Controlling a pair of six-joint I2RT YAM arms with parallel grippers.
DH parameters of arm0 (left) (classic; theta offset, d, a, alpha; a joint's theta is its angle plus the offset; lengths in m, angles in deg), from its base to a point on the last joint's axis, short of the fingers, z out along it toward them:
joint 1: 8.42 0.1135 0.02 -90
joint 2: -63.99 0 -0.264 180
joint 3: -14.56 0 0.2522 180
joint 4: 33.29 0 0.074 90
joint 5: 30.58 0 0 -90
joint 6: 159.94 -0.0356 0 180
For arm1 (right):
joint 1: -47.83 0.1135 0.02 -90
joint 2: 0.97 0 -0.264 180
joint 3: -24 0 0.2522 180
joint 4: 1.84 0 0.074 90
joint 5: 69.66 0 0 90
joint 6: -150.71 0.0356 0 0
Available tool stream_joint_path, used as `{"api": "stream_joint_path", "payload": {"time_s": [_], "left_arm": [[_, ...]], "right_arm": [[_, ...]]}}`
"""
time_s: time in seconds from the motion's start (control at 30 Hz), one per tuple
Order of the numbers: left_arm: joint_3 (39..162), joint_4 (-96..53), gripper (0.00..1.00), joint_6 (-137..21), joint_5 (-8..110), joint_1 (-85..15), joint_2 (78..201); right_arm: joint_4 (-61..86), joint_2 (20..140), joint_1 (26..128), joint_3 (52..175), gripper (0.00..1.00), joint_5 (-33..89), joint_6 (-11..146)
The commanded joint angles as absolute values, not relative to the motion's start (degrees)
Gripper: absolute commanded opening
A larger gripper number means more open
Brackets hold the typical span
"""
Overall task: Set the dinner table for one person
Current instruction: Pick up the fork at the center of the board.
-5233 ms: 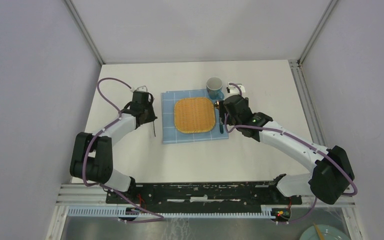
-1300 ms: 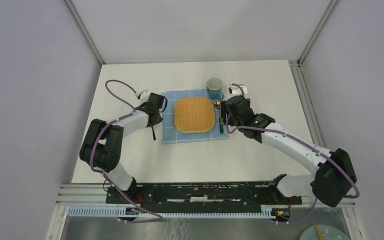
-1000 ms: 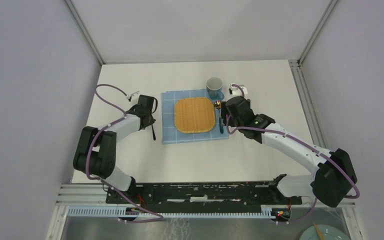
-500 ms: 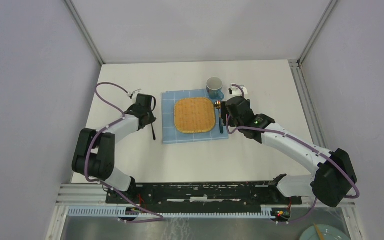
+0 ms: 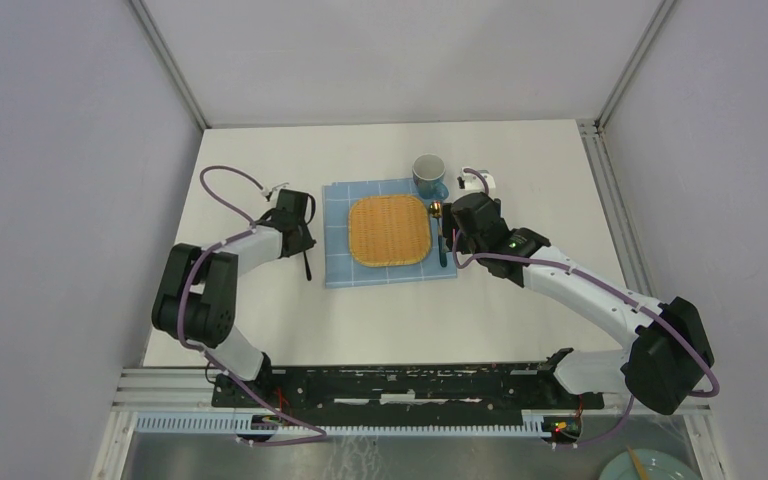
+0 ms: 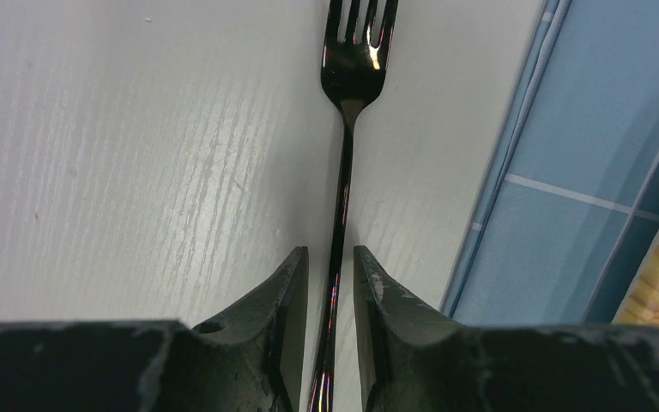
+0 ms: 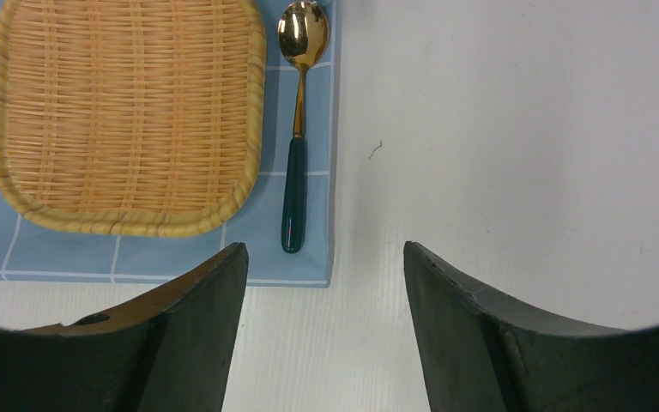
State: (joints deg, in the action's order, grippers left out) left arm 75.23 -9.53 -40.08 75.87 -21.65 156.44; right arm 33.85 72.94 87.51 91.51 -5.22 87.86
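Note:
A black fork point(image 6: 344, 163) lies on the white dinner table point(image 5: 530, 170), just left of the blue checked cloth point(image 5: 338, 268). My left gripper point(image 6: 330, 253) stands over its handle, open only a little, with a sliver of table showing on each side of the handle. From above, the fork point(image 5: 307, 265) juts out toward the near side of that gripper point(image 5: 300, 240). A square woven plate point(image 5: 390, 230) sits on the cloth, with a gold spoon with a dark green handle point(image 7: 295, 172) to its right. My right gripper point(image 7: 325, 246) hangs open and empty, just right of the spoon.
A grey-blue mug point(image 5: 428, 175) stands at the cloth's far right corner. Grey walls close in the table on three sides. A pale green dish point(image 5: 650, 465) sits off the table at the bottom right.
My left arm has shifted its elbow and wrist slightly around the fork, which stays in place beside the cloth. The right arm has not moved.

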Motion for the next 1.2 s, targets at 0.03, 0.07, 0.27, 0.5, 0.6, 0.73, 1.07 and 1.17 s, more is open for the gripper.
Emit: {"api": "stream_joint_path", "payload": {"time_s": [0.03,0.07,0.27,0.5,0.6,0.73,1.07,1.17], "left_arm": [[78.04,-12.0,0.33,-42.88,75.41,-21.6,157.56],[78.18,-11.93,0.33,-43.0,75.52,-21.56,157.66],[79.58,-11.43,0.32,-44.81,75.77,-21.6,159.36],[80.01,-10.96,0.3,-45.1,75.86,-21.61,160.8],[79.95,-10.71,0.27,-44.89,75.68,-21.59,161.1],[80.04,-10.2,0.21,-44.56,75.92,-21.65,161.1],[80.51,-9.34,0.02,-44.17,76.11,-21.61,162.08],[80.74,-9.31,0.02,-44.28,76.06,-21.6,162.15]], "right_arm": [[32.71,72.52,87.35,92.25,0.73,-6.15,87.85],[32.67,72.5,87.37,92.25,0.73,-6.12,87.91],[32.57,72.9,87.34,92.25,0.73,-5.85,88.12],[32.36,72.94,87.29,92.34,0.73,-6.02,88.04],[32.32,73.02,87.37,92.34,0.73,-6.02,88.13],[32.24,73.12,87.37,92.34,0.73,-6.08,88.17],[32.32,73.21,87.3,92.25,0.73,-5.92,88.39],[32.27,73.21,87.31,92.16,0.73,-5.94,88.5]]}}
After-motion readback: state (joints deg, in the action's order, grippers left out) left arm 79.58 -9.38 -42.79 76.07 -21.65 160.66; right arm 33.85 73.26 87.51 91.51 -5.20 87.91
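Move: The fork lies flat, its handle already between the left hand's open fingertips; its middle is some 3 cm ahead, about 1 cm to the left and 1 cm below. The middle of the woven mat is roughly 17 cm to the hand's right and 3 cm ahead, on the blue cloth, whose middle lies about 17 cm right and 2 cm ahead. From the idle right hand, the fork is around 33 cm left, 3 cm ahead and 13 cm below. The left hand slides about 2 cm forward along the fork, then closes its fingers and pinches the handle. ##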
